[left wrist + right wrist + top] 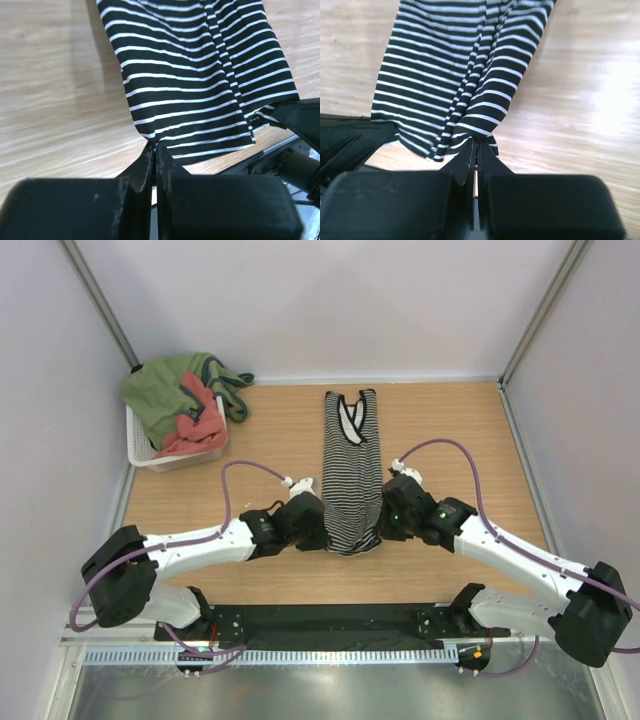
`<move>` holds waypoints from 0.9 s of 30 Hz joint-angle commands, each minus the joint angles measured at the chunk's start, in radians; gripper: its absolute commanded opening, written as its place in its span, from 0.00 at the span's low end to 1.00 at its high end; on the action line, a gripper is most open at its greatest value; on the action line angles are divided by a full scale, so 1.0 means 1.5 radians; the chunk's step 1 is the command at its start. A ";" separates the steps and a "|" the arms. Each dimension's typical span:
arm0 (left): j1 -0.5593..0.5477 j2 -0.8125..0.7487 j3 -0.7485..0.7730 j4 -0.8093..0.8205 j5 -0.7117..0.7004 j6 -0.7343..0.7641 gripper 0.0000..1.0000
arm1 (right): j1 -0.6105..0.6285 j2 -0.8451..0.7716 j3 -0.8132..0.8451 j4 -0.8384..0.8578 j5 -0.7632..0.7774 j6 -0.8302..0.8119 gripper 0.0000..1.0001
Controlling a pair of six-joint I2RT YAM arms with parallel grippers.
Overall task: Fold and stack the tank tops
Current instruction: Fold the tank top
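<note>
A black-and-white striped tank top (352, 475) lies folded lengthwise into a narrow strip down the middle of the wooden table, neck at the far end. My left gripper (322, 527) is shut on its near left hem corner (150, 142). My right gripper (383, 524) is shut on the near right hem corner (487, 136). Both pinch cloth well above the tabletop. The salmon-red tank top (193, 432) lies bunched in the white basket (140, 446) at the far left.
The white basket stands against the left wall with a green garment (165, 390) heaped over it. Grey walls close in the table on three sides. The black base rail (330, 625) runs along the near edge.
</note>
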 commanded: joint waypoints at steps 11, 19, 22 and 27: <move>0.113 0.000 0.138 -0.072 0.042 0.073 0.00 | -0.103 0.098 0.172 -0.018 0.034 -0.134 0.01; 0.176 0.090 0.255 -0.099 0.083 0.110 0.00 | -0.192 0.182 0.251 0.002 -0.015 -0.187 0.01; 0.198 0.120 0.297 -0.107 0.089 0.126 0.00 | -0.222 0.216 0.279 0.010 -0.034 -0.197 0.01; 0.230 0.169 0.385 -0.130 0.091 0.151 0.00 | -0.254 0.271 0.348 0.010 -0.062 -0.217 0.01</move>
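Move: From the left hand, which pinches one hem corner, the tank top's neckline lies about 29 cm ahead, 6 cm right and 6 cm below; the strap ends are some 8 cm beyond that neckline. From the right hand, holding the other corner, the neckline is about 29 cm ahead, 7 cm left and 7 cm below. The basket of tops sits roughly 31 cm ahead and 34 cm left of the left hand. Both hands keep their pinch on the already lifted hem corners of the tank top and carry them side by side forward, some 14 cm, over its body towards the neckline. The left climbs about 8 cm along the way; the right rises only about half that and drifts a little to its right, widening the grip. ##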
